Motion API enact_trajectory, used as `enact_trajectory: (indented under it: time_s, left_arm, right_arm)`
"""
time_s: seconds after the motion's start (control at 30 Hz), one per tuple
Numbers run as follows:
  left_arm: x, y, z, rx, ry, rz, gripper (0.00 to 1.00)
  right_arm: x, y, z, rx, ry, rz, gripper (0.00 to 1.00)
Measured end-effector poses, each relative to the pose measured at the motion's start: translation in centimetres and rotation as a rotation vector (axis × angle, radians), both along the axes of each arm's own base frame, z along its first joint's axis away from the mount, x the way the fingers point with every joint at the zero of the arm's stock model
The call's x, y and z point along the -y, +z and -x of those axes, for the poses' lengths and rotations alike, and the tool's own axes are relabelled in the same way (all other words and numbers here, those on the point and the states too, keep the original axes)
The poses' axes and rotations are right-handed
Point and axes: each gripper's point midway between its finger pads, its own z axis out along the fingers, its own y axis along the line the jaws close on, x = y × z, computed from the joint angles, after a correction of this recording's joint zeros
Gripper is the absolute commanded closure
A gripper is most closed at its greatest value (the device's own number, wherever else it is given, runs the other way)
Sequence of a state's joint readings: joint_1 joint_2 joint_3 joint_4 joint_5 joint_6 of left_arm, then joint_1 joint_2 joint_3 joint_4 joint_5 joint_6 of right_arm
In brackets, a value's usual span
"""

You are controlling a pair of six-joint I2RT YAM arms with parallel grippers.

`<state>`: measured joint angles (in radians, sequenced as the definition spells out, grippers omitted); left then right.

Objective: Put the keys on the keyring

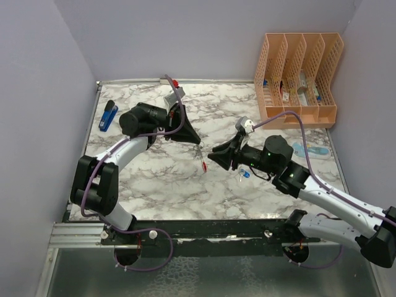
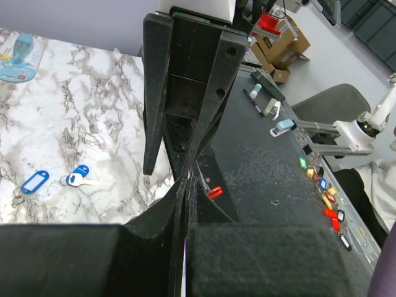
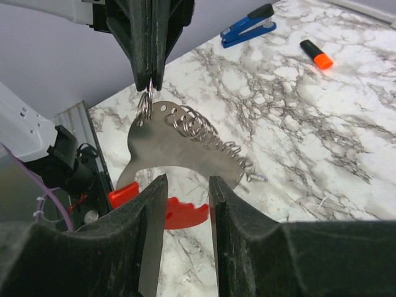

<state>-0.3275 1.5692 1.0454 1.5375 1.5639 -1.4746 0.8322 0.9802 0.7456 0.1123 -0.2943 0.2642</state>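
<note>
The keyring point(image 3: 179, 151) is a flat grey plate with several wire rings along its edge and a red curved loop point(image 3: 179, 213) at its lower end. It hangs above the marble table. My left gripper point(image 3: 150, 80) is shut on the small ring at its top; in the left wrist view only a red tip point(image 2: 215, 192) shows past the shut left gripper point(image 2: 187, 179). My right gripper point(image 3: 187, 182) stands open just in front of the red loop, nothing between its fingers. Blue-headed keys point(image 2: 79, 177) lie on the table, below the right gripper point(image 1: 213, 153) in the top view.
A dark-blue stapler-like thing point(image 1: 109, 115) lies at the far left, with an orange-capped marker point(image 3: 316, 54) near the back. An orange file rack point(image 1: 300, 77) stands at the back right. A pale-blue flat item point(image 1: 309, 150) lies behind my right arm. A blue tag point(image 2: 34, 182) lies beside the keys.
</note>
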Motion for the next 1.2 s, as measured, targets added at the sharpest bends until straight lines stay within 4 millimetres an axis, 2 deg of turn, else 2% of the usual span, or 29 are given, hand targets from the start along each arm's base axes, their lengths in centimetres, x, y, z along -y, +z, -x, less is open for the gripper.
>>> enact_trajectory:
  time_s: [0.13,0.27,0.37,0.53,0.67,0.77,0.83,0.97,1.2]
  left_arm:
    - [0.1,1.2,0.0,0.042,-0.004,0.013,1.0]
    - [0.1,4.0,-0.6,0.123,0.01,0.052,1.0]
    - [0.2,5.5,-1.4,0.141,0.034,0.089,1.0]
    - [0.6,5.8,-2.7,0.172,0.06,0.13,1.0]
    - [1.1,6.2,-1.7,0.241,0.011,0.123,1.0]
    - [1.6,7.2,-0.5,0.223,-0.032,0.103,1.0]
    - [1.8,6.9,0.0,0.181,-0.048,0.084,1.0]
    - [1.7,4.7,0.1,0.087,-0.054,0.034,1.0]
    - [1.6,1.9,0.2,-0.012,-0.057,-0.008,1.0]
  right_arm:
    - [1.0,1.2,-0.1,0.036,-0.044,-0.013,0.64]
    - [2.1,2.5,-0.1,0.069,-0.081,-0.033,0.63]
    - [2.3,2.5,-0.3,0.068,-0.098,-0.028,0.63]
    - [2.5,2.2,-0.5,0.064,-0.113,-0.017,0.65]
    - [2.5,2.3,-0.5,0.074,-0.109,0.006,0.69]
    - [2.3,3.3,-0.6,0.095,-0.093,0.021,0.7]
    - [2.0,4.1,-0.6,0.108,-0.081,0.03,0.7]
    - [2.0,4.9,-0.7,0.129,-0.072,0.054,0.7]
    - [2.4,6.4,-0.5,0.156,-0.071,0.066,0.71]
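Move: Hanging from the left fingertips, the keyring (grey plate with red edge and small rings) has its middle about 6 cm below the left hand and 1 cm to its right, level fore and aft. From the empty right hand it is some 3 cm left, no farther out, and 1 cm up. The blue-tagged key on the table lies about 12 cm ahead, 11 cm right and 25 cm below the right hand, with the loose blue tag 6 cm beyond that key. Bobbing the held keyring, the left hand rises about 7 cm, swinging forward and back on the way, then sinks 5 cm, ending a little to the right, its pinch kept. The partly open right hand first shifts right and up, pauses, then climbs to some 6 cm above its start, nearing the ring end under the left fingertips without touching. ##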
